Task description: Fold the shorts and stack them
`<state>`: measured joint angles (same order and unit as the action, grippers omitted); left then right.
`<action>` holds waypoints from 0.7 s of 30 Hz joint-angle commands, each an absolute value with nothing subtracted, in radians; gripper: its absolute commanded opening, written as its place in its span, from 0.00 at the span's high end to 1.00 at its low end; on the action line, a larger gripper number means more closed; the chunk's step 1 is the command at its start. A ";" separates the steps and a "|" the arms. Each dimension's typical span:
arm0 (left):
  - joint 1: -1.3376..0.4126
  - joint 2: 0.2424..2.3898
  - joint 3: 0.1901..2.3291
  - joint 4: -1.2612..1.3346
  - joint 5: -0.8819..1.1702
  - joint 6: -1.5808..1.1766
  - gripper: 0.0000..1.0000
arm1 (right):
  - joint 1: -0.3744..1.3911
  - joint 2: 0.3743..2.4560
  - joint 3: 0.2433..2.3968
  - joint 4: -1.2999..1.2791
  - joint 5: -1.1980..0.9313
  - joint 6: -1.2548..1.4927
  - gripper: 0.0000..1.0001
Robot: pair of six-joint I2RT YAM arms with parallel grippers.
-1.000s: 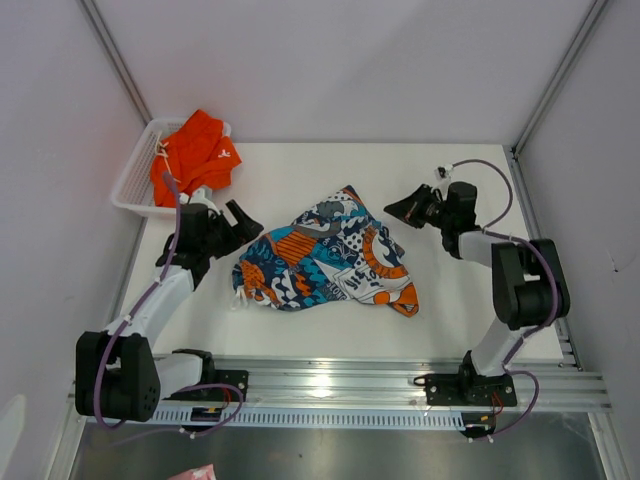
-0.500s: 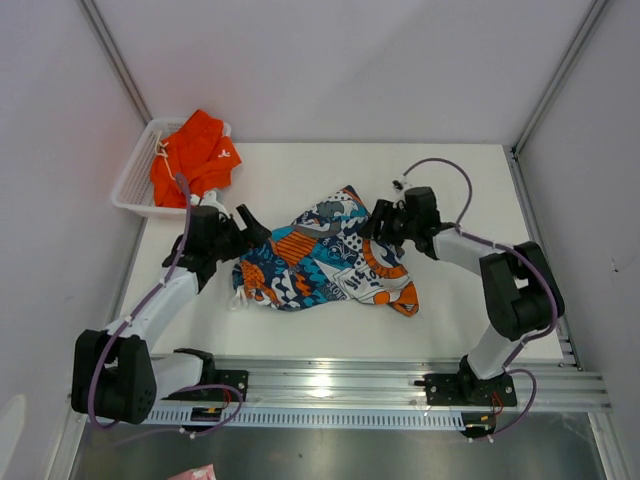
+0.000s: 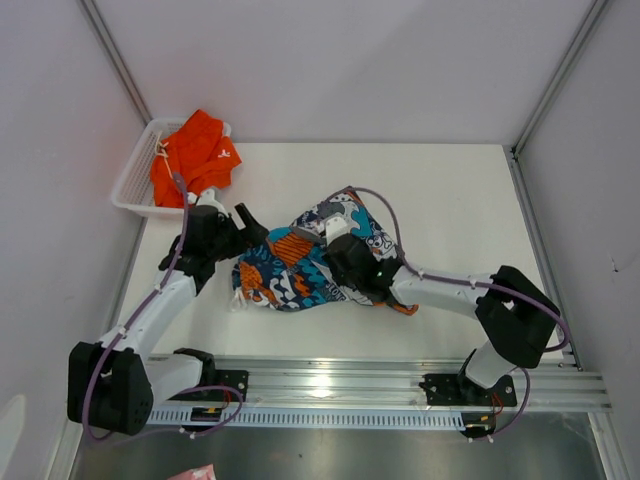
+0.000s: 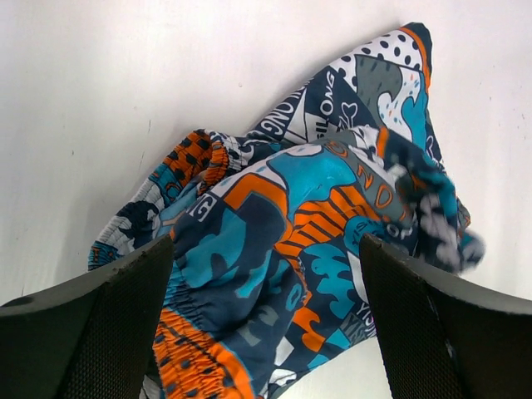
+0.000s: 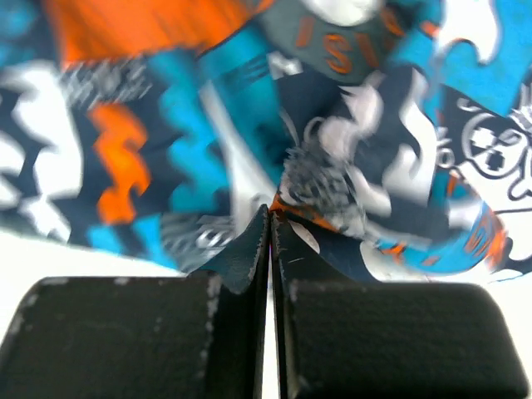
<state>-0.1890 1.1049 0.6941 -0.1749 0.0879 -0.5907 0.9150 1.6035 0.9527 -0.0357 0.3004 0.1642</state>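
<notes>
The printed shorts (image 3: 290,270), a blue, teal, orange and white pair, lie crumpled mid-table. My right gripper (image 3: 325,245) reaches over their middle. In the right wrist view its fingertips (image 5: 270,212) are shut together, pinching a fold of the printed cloth (image 5: 332,174), which is blurred. My left gripper (image 3: 250,225) is at the shorts' left edge and stands open. The left wrist view shows its two fingers wide apart above the elastic waistband (image 4: 199,349), with nothing gripped. The plain orange shorts (image 3: 195,155) lie heaped in the white basket (image 3: 130,190).
The basket sits in the back left corner against the left wall. White walls and metal frame posts (image 3: 545,95) close in the table on three sides. A metal rail (image 3: 330,385) runs along the near edge.
My right arm swung from the table's right side leftward onto the printed shorts, opening and then shutting on the cloth. The left gripper edged slightly toward the shorts and stayed open.
</notes>
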 commanded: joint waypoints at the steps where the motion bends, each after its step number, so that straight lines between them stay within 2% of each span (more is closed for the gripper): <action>1: -0.206 1.075 0.733 -0.176 0.081 -0.566 0.07 | 0.998 1.577 0.908 0.011 0.469 0.083 1.00; 7: -0.302 1.100 0.799 -0.201 0.063 -0.568 0.07 | 1.139 1.621 0.856 0.032 0.495 0.129 1.00; 14: -0.386 1.144 0.799 -0.143 0.123 -0.577 0.07 | 1.281 1.752 0.916 0.008 0.512 0.106 1.00; 19: -0.417 1.175 0.749 -0.080 0.170 -0.589 0.07 | 1.276 1.620 0.835 0.126 0.346 0.091 0.74; 20: -0.422 1.180 0.741 -0.051 0.190 -0.592 0.07 | 1.258 1.590 0.816 0.144 0.319 0.094 0.58; 21: -0.425 1.181 0.718 -0.032 0.204 -0.601 0.07 | 1.244 1.557 0.780 0.173 0.261 0.100 0.54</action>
<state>-0.4091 1.1725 0.7513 -0.1276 0.1436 -0.5941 1.2758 1.6760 0.8303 0.0525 0.3843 0.1009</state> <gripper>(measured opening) 0.928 0.411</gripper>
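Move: The shorts lie spread beneath both hands, a pinched fold of them already in the shut right fingers. The right hand is taking it to the cloth's near edge, roughly 13 cm back, 5 cm left and 8 cm below; the orange hem corner lies about 13 cm back and 15 cm right of that hand, the far corner some 14 cm ahead and 5 cm right. From the open left hand the shorts' middle is about 13 cm right, 2 cm back and 13 cm down, the basket some 15 cm ahead and 16 cm left. Keeping its pinch on the fold, the right hand drags the shorts back towards the robot's base by about 12 cm, drifting left and sinking some 7 cm as it turns counter-clockwise, then rises slightly while its fingers part to under half open around the cloth. The left hand, wide open and empty, swings right about 8 cm towards the middle of the shorts, rising a little then sinking again, and turns some 15 degrees clockwise. ##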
